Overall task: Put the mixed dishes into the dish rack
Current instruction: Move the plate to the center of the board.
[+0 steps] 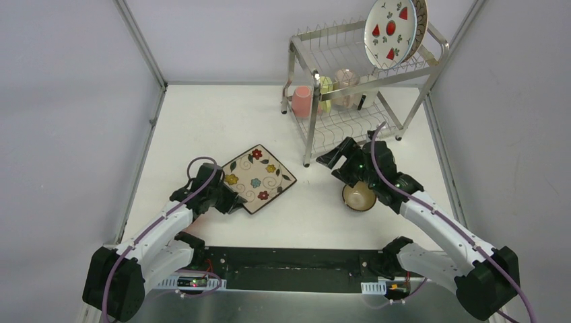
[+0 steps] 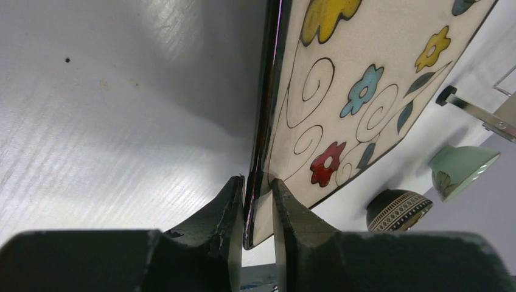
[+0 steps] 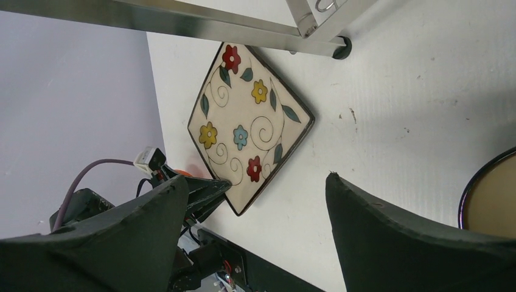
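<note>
The square cream floral plate (image 1: 259, 177) lies on the white table, left of centre. My left gripper (image 1: 236, 202) is shut on its near-left corner. In the left wrist view the plate's dark rim (image 2: 263, 140) fills the narrow gap of that gripper (image 2: 258, 182). My right gripper (image 1: 353, 165) hovers open over the table just beyond the brown bowl (image 1: 359, 196), which stands upright. That bowl's rim (image 3: 487, 201) shows at the right edge of the right wrist view, outside the gripper (image 3: 258, 177). The silver dish rack (image 1: 306, 131) stands at the back right.
Two round plates (image 1: 394, 30) stand on the rack's top tier. A pink cup (image 1: 301, 101), a yellow-green cup (image 1: 326, 94) and a pale cup (image 1: 347, 87) sit on the lower tier. A rack foot (image 3: 342, 47) is near the square plate. Grey walls close in both sides.
</note>
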You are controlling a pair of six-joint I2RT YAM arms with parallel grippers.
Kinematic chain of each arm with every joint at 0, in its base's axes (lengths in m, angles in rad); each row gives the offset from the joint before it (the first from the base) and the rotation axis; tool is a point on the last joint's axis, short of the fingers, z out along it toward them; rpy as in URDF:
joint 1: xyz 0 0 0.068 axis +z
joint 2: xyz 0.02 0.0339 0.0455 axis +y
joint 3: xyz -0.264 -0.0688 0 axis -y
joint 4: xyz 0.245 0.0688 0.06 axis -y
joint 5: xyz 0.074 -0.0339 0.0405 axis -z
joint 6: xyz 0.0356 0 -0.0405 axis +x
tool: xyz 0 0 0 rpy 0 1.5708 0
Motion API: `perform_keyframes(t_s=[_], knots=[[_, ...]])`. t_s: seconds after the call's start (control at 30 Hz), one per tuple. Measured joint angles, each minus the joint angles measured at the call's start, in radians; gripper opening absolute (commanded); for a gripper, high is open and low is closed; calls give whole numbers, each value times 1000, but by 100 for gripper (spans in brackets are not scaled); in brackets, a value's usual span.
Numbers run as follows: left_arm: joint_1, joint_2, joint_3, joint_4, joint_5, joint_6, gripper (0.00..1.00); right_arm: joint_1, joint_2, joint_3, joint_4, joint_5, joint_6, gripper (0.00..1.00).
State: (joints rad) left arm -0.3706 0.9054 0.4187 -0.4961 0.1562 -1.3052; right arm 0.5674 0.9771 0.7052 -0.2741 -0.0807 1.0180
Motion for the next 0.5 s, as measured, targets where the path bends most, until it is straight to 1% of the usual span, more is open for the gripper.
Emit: perform_keyframes(t_s=[0.07, 0.3, 0.4, 0.5], knots=[[-3, 5, 0, -3, -9, -1, 23, 0, 0, 10, -1, 3, -5, 84], [-3, 9, -1, -37, -26, 5, 35, 31, 19, 20, -21, 40, -6, 84], [-3, -7, 9, -45, -25, 13, 46, 58, 55, 20, -34, 43, -7, 84], [-3, -33, 32, -49, -26, 19, 51, 78, 81, 21, -42, 43, -7, 84]])
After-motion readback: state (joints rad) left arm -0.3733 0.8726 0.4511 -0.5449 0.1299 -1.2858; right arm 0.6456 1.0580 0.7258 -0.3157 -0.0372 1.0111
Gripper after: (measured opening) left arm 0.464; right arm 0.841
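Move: The square plate is already in the left gripper, held by its left edge close to the near corner; its middle lies about 7 cm ahead of that hand, 5 cm to its right and a centimetre or two lower. From the right hand the plate's middle is some 20 cm left, 1 cm ahead and 14 cm down. The rack's near foot stands 14 cm to the right of the plate's middle and 5 cm farther out, the brown bowl 30 cm right and 5 cm nearer. Set the plate's near corner down with the left gripper: sink about 1 cm, easing slightly left, while spreading the fingers from nearly shut to about half open, then lift roughly 2 cm off its edge. Meanwhile bring the open right gripper some 3 cm down and left, towards the plate. ##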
